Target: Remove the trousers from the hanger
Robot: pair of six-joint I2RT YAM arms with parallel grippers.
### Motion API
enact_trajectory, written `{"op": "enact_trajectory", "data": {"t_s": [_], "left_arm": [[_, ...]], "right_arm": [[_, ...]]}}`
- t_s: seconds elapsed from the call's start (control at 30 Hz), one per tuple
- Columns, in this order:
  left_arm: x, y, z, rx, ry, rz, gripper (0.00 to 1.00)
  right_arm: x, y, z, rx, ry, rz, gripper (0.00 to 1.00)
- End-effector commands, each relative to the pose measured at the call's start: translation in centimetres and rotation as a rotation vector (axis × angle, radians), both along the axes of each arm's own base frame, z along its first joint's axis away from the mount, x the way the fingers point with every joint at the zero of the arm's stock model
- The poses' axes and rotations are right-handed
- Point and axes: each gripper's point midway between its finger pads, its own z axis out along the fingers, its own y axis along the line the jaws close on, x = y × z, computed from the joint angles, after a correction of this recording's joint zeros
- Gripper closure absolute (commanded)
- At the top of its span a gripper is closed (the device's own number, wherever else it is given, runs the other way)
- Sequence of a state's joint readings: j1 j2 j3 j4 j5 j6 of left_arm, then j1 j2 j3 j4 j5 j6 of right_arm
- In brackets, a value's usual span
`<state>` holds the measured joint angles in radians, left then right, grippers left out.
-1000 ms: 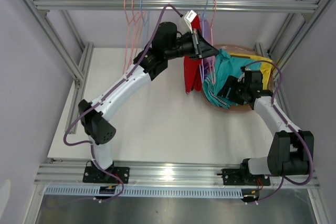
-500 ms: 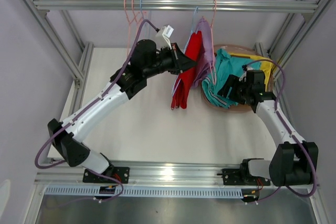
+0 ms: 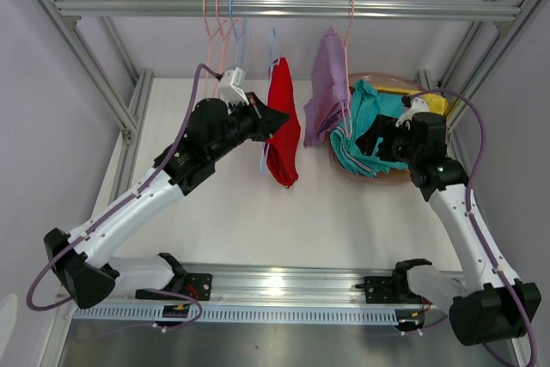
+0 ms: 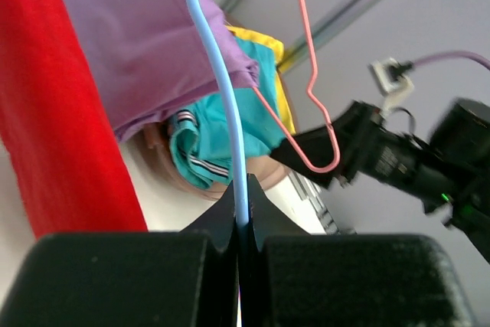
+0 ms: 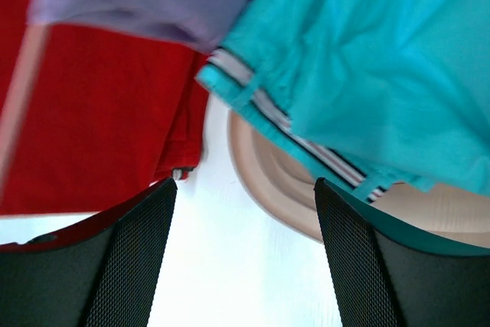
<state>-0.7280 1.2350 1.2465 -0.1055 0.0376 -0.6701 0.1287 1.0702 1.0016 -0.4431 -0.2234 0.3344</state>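
Note:
The red trousers hang on a blue hanger, and my left gripper is shut on that hanger's wire, holding it below the rail. In the left wrist view the red trousers fill the left side. The lavender trousers hang on a pink hanger that hooks over the rail. The teal trousers and yellow trousers lie in the pinkish tub. My right gripper stands open over the tub's left rim, beside the teal trousers, holding nothing.
The aluminium rail runs across the back. Several empty pink and blue hangers hang at its left end. Frame posts stand at both sides of the white table.
My left arm has swung left, carrying the blue hanger with the red trousers away from the lavender trousers. The right gripper has lifted a little and opened slightly wider.

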Motion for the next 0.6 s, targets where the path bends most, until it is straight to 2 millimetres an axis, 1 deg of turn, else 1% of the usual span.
{"op": "enact_trajectory", "data": {"t_s": [0.0, 0.03, 0.07, 0.1, 0.13, 0.17, 0.2, 0.27, 0.3, 0.33, 0.37, 0.4, 0.43, 0.47, 0.5, 0.53, 0.57], "left_arm": [[-0.3, 3.3, 7.3, -0.141, -0.182, 0.132, 0.99], [-0.6, 3.9, 7.7, -0.145, -0.19, 0.15, 1.0], [-0.7, 4.4, 7.2, -0.128, -0.178, 0.166, 1.0], [-0.6, 4.9, 7.2, -0.123, -0.179, 0.197, 0.99], [-0.7, 5.3, 6.9, -0.112, -0.17, 0.214, 1.0], [-0.9, 5.9, 7.0, -0.113, -0.17, 0.231, 1.0], [-0.7, 6.5, 6.9, -0.111, -0.165, 0.264, 1.0], [-0.9, 7.2, 6.2, -0.102, -0.151, 0.287, 1.0], [-0.9, 7.3, 5.7, -0.095, -0.143, 0.296, 1.0], [-0.7, 7.9, 5.2, -0.089, -0.133, 0.33, 0.99], [-0.8, 7.9, 4.9, -0.083, -0.126, 0.339, 1.0], [-0.7, 8.1, 3.8, -0.063, -0.115, 0.346, 1.0], [-0.6, 8.4, 3.4, -0.055, -0.11, 0.367, 1.0], [-0.7, 8.4, 3.1, -0.049, -0.107, 0.371, 0.99], [-0.7, 8.5, 2.3, -0.024, -0.102, 0.377, 0.99], [-0.6, 8.7, 2.2, -0.017, -0.106, 0.392, 1.0], [-0.7, 8.6, 1.6, -0.001, -0.106, 0.393, 1.0]], "right_arm": [[-1.1, 1.6, 4.4, -0.024, -0.16, 0.067, 0.23], [-1.1, 1.8, 5.3, -0.032, -0.204, 0.071, 0.23], [-1.4, 2.2, 6.0, -0.035, -0.231, 0.079, 0.22], [-2.2, 3.1, 7.0, -0.033, -0.271, 0.111, 0.22], [-2.4, 3.3, 7.9, -0.042, -0.305, 0.112, 0.22], [-2.7, 3.7, 8.5, -0.042, -0.327, 0.122, 0.22], [-3.6, 4.6, 9.5, -0.038, -0.36, 0.15, 0.21], [-4.5, 5.6, 10.5, -0.04, -0.403, 0.186, 0.21], [-5.4, 6.7, 10.8, -0.039, -0.42, 0.222, 0.21], [-5.9, 7.2, 11.0, -0.037, -0.439, 0.237, 0.21], [-6.2, 7.7, 10.9, -0.049, -0.454, 0.252, 0.21], [-6.2, 8.0, 10.8, -0.067, -0.459, 0.24, 0.21], [-7.1, 9.7, 10.7, -0.063, -0.472, 0.292, 0.2], [-7.4, 10.4, 10.2, -0.075, -0.473, 0.309, 0.2], [-7.3, 10.7, 9.9, -0.112, -0.482, 0.299, 0.2], [-8.2, 12.8, 9.6, -0.121, -0.492, 0.355, 0.2], [-8.5, 13.5, 9.3, -0.143, -0.502, 0.362, 0.2]]}}
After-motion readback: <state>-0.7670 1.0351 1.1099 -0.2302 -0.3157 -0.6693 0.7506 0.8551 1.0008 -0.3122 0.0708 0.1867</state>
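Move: The red trousers hang on the blue hanger in the left gripper, their middle about 4 cm ahead of that hand, level sideways and 5 cm below; the empty hangers hang some 14 cm to its left, 10 cm farther out and 8 cm higher. From the right hand the red trousers are about 20 cm left, 6 ahead and 5 above, the purple trousers 10 left, 10 ahead and 8 above, the teal trousers 8 ahead, 3 right and 14 below. Swing the open right gripper clear of the teal trousers, about 12 cm left while drawing back and climbing some 9 cm each; tip its fingers up to near level and turn them counter-clockwise to face the red trousers from the near side, without touching them. Meanwhile carry the hanger left about 7 cm with the left gripper shut, turning it counter-clockwise and sinking slightly at the end. ##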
